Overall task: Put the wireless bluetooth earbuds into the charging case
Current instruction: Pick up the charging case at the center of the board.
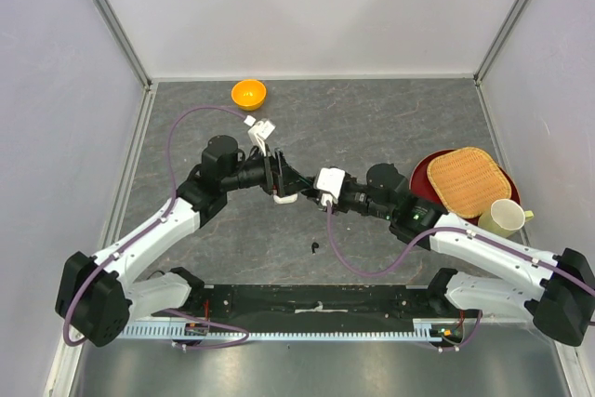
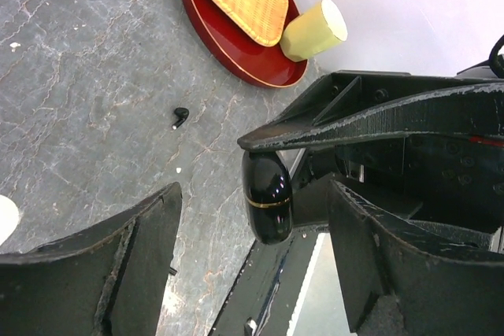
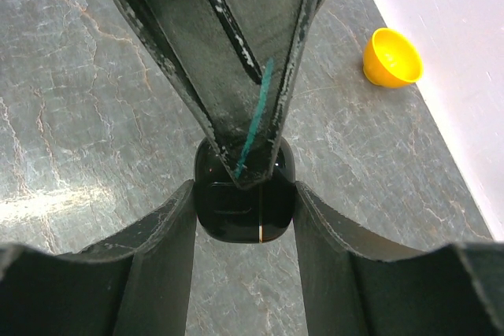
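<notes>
The charging case, a glossy black pebble with a thin gold seam, is clamped between the fingers of my right gripper above the table. In the left wrist view the case hangs between the spread fingers of my left gripper, with a gap on each side. One left finger crosses over the top of the case. The two grippers meet at mid-table, left and right. Two black earbuds lie loose on the table. No white earbuds show clearly.
A red plate carrying a woven mat and a pale yellow cup sits at the right. An orange bowl stands near the back wall. A black rail runs along the near edge.
</notes>
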### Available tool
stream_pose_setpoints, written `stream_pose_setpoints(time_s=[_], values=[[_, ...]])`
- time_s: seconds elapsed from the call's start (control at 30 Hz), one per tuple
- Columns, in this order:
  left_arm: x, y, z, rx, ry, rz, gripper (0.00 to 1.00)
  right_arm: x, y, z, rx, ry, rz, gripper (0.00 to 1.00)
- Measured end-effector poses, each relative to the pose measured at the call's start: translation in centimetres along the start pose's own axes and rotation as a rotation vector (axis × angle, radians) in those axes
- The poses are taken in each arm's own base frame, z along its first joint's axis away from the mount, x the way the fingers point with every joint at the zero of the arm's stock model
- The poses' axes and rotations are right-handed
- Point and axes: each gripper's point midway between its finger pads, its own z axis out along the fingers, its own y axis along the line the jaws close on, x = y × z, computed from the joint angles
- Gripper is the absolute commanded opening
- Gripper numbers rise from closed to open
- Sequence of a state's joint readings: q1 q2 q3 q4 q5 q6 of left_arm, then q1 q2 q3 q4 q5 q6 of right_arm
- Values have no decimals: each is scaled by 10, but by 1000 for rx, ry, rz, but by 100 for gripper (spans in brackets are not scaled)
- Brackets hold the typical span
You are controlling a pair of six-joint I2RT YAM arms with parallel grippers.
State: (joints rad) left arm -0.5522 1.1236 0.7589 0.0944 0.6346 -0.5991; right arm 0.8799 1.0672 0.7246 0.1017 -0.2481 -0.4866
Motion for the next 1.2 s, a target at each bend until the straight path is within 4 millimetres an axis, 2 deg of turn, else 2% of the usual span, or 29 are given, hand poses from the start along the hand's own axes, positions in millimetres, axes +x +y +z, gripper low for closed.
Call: stream_pose_setpoints(time_s=[0.13,0.43,0.53,0.57,0.63,0.73,0.8,0.83,0.87,0.9,0.97,1.0,1.07,1.1,1.17,1.2], values=[[1,0,4,6,4,-9,76,-1,1,3,6,1,-4,0],[11,2,9,18,43,-28,63,-7,0,6,24,-12,-14,0],[11,1,9,21,46,-29,53,-6,0,7,28,-9,-15,0],[11,1,9,21,46,-30,44,-6,0,8,30,-8,-16,0],[12,1,10,25,51,-35,36,-5,0,8,31,-4,-19,0],[13,-2,10,42,56,-34,17,-3,1,9,30,5,-23,0],[13,-3,11,45,58,-36,12,-2,0,9,34,8,-28,3],[14,-2,11,45,59,-37,2,-2,0,9,34,8,-28,9],[14,-2,11,46,60,-37,2,-2,0,9,35,9,-28,18],[14,-2,11,46,60,-37,2,-2,0,9,36,10,-28,37],[13,-3,11,47,59,-36,2,-2,0,9,41,11,-24,42],[14,-3,11,47,60,-36,2,-2,0,9,42,11,-22,59],[14,-3,11,47,60,-36,2,-2,0,9,42,12,-16,75],[14,-3,11,47,60,-33,2,-3,0,9,47,10,-9,88],[15,-1,11,39,63,-29,2,-5,-2,9,55,1,1,98],[16,0,11,34,66,-27,2,-7,-3,10,62,-4,8,98]])
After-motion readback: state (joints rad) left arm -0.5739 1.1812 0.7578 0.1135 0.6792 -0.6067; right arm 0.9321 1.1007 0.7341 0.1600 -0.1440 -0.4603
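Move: The black charging case is in the right gripper's closed fingers, about 1 cm left of that hand's point and otherwise level with it. From the open left gripper it lies some 3 cm to the right, 1 cm back and 1 cm lower. On the table about 20 cm below the left hand, the white case lies roughly 5 cm ahead and 5 cm left, and a black earbud some 7 cm back and 2 cm right. Ease the left gripper about 1 cm right and 1 cm down over the black charging case while the right gripper feeds it about 1 cm left to meet the fingers. Shut the left fingers on the case and hold there; only then open the right fingers wide to release it. ##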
